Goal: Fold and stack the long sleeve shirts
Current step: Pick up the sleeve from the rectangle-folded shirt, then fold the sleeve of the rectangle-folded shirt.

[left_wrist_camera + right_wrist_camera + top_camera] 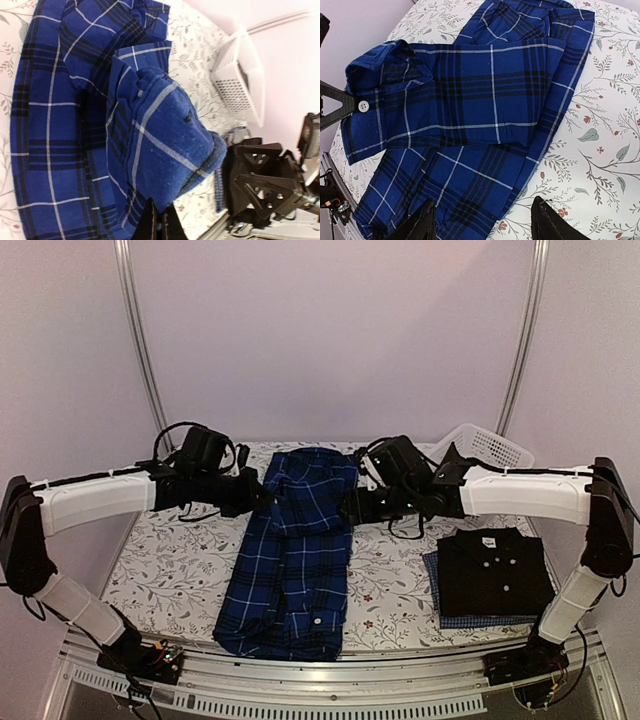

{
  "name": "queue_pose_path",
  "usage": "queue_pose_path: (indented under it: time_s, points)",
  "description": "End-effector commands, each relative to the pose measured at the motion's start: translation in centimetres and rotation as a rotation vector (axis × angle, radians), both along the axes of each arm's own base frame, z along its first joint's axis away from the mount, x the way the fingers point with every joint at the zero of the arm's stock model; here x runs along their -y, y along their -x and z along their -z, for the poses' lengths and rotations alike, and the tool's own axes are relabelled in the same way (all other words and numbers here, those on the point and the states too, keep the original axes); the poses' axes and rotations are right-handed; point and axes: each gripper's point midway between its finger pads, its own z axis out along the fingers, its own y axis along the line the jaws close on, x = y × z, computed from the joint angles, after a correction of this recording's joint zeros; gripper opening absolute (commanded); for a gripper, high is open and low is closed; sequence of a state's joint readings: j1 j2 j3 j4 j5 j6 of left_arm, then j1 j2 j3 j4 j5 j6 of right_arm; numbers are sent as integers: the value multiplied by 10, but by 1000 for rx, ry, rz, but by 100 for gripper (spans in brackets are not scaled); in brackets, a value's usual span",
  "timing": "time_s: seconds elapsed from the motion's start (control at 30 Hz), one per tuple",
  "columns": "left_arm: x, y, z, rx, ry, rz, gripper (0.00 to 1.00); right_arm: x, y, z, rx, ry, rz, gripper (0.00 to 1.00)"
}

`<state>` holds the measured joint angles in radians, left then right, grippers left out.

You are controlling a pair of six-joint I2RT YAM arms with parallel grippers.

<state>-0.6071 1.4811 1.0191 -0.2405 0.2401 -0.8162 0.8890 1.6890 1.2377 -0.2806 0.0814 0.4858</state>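
Note:
The dark blue plaid shirt lies folded lengthwise in a long strip down the middle of the table. My left gripper is at the strip's far left edge. In the left wrist view it is shut on a raised fold of the plaid cloth. My right gripper hovers open at the strip's right edge. In the right wrist view it has one finger over the plaid shirt and the other over the tablecloth. The black shirt lies folded on the blue check shirt at the right.
A white lattice basket stands at the far right corner and also shows in the left wrist view. The floral tablecloth covers the table. A buttoned cuff lies at the shirt's near end.

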Motion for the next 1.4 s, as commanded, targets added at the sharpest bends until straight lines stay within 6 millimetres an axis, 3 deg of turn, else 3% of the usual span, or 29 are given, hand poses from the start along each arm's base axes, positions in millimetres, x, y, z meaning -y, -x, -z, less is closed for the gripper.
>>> queue_pose_path:
  time_s: [0.0, 0.1, 0.3, 0.63, 0.97, 1.37]
  points:
    - [-2, 19, -20, -99, 326, -32, 0, -18, -8, -20, 31, -67, -40, 63]
    - [-19, 23, -19, -147, 436, -110, 0, -25, -7, -14, 23, -79, -62, 63]
    - [-48, 41, 3, -257, 538, -273, 0, -35, -6, 7, -21, -80, -87, 64]
    - [-75, 83, 37, -312, 380, -329, 0, -47, -15, 25, -33, -54, -103, 63]
    - [-71, 137, 84, -385, 261, -318, 0, -61, -21, 29, -27, -40, -139, 63]
    - [-55, 164, 101, -409, 193, -271, 0, -68, -25, 36, -28, -19, -163, 63]
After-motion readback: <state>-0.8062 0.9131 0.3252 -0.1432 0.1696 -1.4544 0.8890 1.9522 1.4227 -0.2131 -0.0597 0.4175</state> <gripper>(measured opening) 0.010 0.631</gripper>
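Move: The left hand holds the sleeve's cuff in the air; the shirt's near left part, where it is being taken, lies about 17 cm back, 5 cm left and 15 cm below, with the near hem some 25 cm back and 4 cm right. The other sleeve's buttoned cuff lies 18 cm back, 13 cm right. From the open right hand, the raised sleeve's middle is about 8 cm ahead, 10 cm left and 10 cm below. The left hand, keeping the cuff pinched, swings back and left about 6 cm each with little drop, then pulls mostly straight back and sinks, some 15 cm back and 9 cm down in all, tipping its fingers about 20 degrees further down as it brings the cuff over the shirt's near left part. Meanwhile the right hand shifts about 6 cm left over the sleeve's middle, rising slightly and then settling about 4 cm lower, its jaws staying open above the cloth. ##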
